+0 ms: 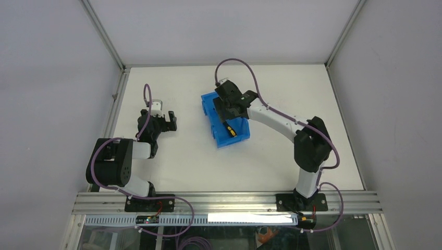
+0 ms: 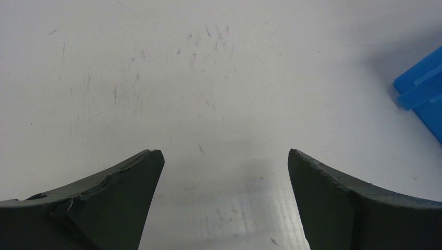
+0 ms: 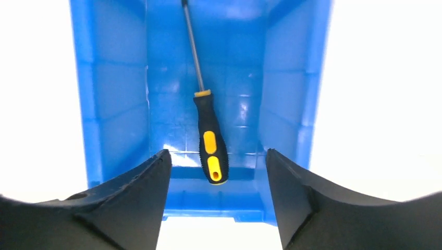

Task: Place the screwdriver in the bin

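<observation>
The screwdriver (image 3: pixel 210 140), with a black and yellow handle and a thin shaft, lies lengthwise on the floor of the blue bin (image 3: pixel 120 104). From above, the screwdriver (image 1: pixel 229 130) shows in the near half of the bin (image 1: pixel 241 136). My right gripper (image 3: pixel 218 161) hovers above the bin, open, its fingers clear of the handle on both sides. My left gripper (image 2: pixel 224 161) is open over bare table, holding nothing. In the overhead view the left gripper (image 1: pixel 169 121) sits left of the bin and the right gripper (image 1: pixel 225 107) hangs over the bin's far half.
A corner of the blue bin (image 2: pixel 422 91) shows at the right edge of the left wrist view. The white table (image 1: pixel 182 161) is bounded by grey walls at the back and sides, with an aluminium rail (image 1: pixel 224 200) along the near edge.
</observation>
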You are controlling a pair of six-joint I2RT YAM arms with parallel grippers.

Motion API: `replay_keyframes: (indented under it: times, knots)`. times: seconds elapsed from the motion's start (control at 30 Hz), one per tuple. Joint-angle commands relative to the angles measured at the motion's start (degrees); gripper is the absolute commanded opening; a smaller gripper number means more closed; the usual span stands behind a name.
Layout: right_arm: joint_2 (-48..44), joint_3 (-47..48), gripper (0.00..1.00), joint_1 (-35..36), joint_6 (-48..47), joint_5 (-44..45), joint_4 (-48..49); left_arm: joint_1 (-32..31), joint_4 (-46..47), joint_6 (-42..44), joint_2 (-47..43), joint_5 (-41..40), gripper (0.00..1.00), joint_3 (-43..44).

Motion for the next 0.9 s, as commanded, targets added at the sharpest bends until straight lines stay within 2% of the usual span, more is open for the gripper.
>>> replay_keyframes:
  times: [0.0, 0.1, 0.43, 0.53, 0.63, 0.87]
  knots:
    - [-10.82, 1.26, 0.74, -0.67, -2.03, 6.84, 0.11, 0.1, 1.83, -0.6, -0.85, -0.42, 0.99, 1.37]
    - [-14.96, -1.44, 0.82, -4.7, -3.16, 7.13, -0.57, 0.17, 1.83, -0.6, -0.83, -0.39, 0.99, 1.37]
    - [-27.72, -13.77, 0.91, -29.25, -3.04, 6.12, -1.66, 0.09, 1.83, -0.63, -0.78, -0.42, 0.99, 1.37]
    - [-30.8, -17.61, 0.99, -34.86, -2.21, 5.05, -0.66, 0.12, 1.87, -0.65, -0.78, -0.38, 0.99, 1.37]
    - [-32.24, -19.96, 0.99, -37.63, -0.53, 5.57, -0.14, 0.09, 1.84, -0.66, -0.78, -0.43, 0.99, 1.37]
    - [-33.59, -22.34, 0.99, -38.4, 0.45, 4.92, 1.43, 0.13, 1.83, -0.67, -0.8, -0.37, 0.99, 1.38]
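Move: The screwdriver already lies loose in the bin, its middle almost straight beneath the right hand, some 10 cm below and about 1 cm to the left. The bin's middle is roughly 2 cm ahead of that hand, level with it sideways and about 9 cm lower. From the waiting left hand, the screwdriver is around 27 cm to the right, 3 cm nearer the base and a little lower. Leaving the already released screwdriver behind, the right hand climbs about 10 cm out of the bin, then swings fast some 30 cm to the right, away from the bin and over bare table, sinking a few centimetres as it slows to a stop. It turns about 40 degrees clockwise, fingertips tipping up slightly, while the part-open fingers spread fully. ##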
